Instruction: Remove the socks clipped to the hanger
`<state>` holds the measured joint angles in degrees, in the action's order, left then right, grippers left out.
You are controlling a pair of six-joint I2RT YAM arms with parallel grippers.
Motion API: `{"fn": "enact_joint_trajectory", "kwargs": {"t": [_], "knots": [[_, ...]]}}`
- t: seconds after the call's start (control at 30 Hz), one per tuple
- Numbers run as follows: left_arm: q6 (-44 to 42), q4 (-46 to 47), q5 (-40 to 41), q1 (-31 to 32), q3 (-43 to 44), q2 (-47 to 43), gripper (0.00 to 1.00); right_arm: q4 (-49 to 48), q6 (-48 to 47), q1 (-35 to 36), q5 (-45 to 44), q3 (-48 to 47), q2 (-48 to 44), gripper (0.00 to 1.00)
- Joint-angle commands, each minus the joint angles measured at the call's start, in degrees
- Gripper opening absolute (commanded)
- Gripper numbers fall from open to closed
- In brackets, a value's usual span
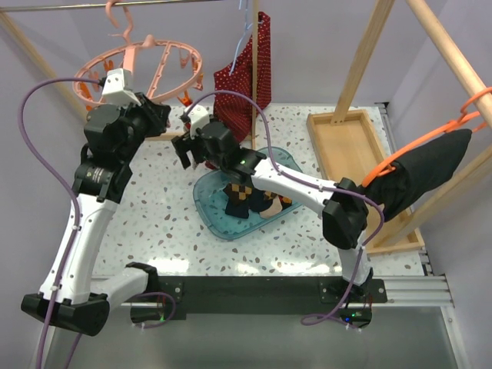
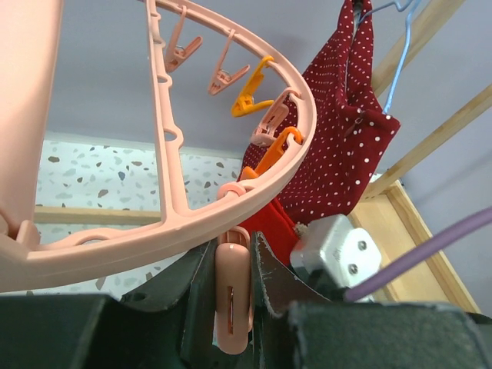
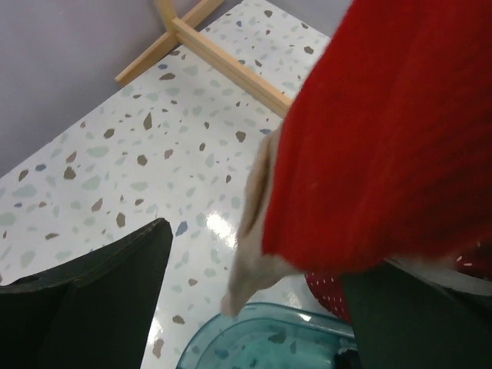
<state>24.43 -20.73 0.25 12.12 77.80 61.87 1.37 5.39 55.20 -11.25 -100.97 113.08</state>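
Note:
The salmon-pink ring hanger [image 1: 146,65] hangs at the back left; its ring [image 2: 177,231] fills the left wrist view. My left gripper [image 1: 159,115] is shut on one pink clip [image 2: 233,296] under the ring. A sock with a red body and pale beige edge [image 3: 369,138] hangs close before my right gripper [image 3: 261,254], which is open with its jaws wide apart on either side of the sock. The sock's red part shows behind the clip [image 2: 269,223]. Several argyle socks [image 1: 250,201] lie in the teal tray [image 1: 211,207].
A red white-dotted garment [image 1: 250,69] hangs on a thin hanger just behind the right gripper. A wooden tray [image 1: 350,146] lies at the right. An orange hanger with black cloth [image 1: 430,165] hangs on the wooden frame at far right. Orange clips [image 2: 250,96] hang from the ring.

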Motion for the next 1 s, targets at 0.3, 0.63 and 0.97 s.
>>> {"fn": "enact_joint_trajectory", "kwargs": {"t": [0.3, 0.63, 0.97], "knots": [[-0.9, -1.4, -0.4, 0.0, 1.9, -3.3, 0.0, -13.4, -1.8, 0.0, -7.2, -1.6, 1.0, 0.09], [-3.5, -6.0, 15.3, -3.2, 0.7, 1.8, 0.0, -4.5, -0.9, 0.4, 3.0, -0.7, -3.8, 0.0], [-0.4, -8.6, 8.5, -9.2, 0.3, 1.9, 0.29, 1.4, 3.0, 1.4, 8.5, -1.2, -5.9, 0.0]]}}
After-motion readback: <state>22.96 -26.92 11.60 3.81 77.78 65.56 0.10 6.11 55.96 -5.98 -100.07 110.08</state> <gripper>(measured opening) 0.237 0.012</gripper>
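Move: The red-and-cream sock hangs just in front of the open right fingers, its middle about 4 cm ahead, 1 cm to the right and 5 cm above; its orange clip is some 6 cm ahead and 12 above, straight in line. The blue basket lies about 12 cm back, 17 right and 28 below; the dotted cloth 15 ahead, 13 right, 5 up. From the left hand, already gripping a pink clip, the sock is 5 cm ahead, 6 right, 10 below. Right hand pinches the sock 3 cm forward, then draws back 5 cm; left swings the held hanger leftward, down. ##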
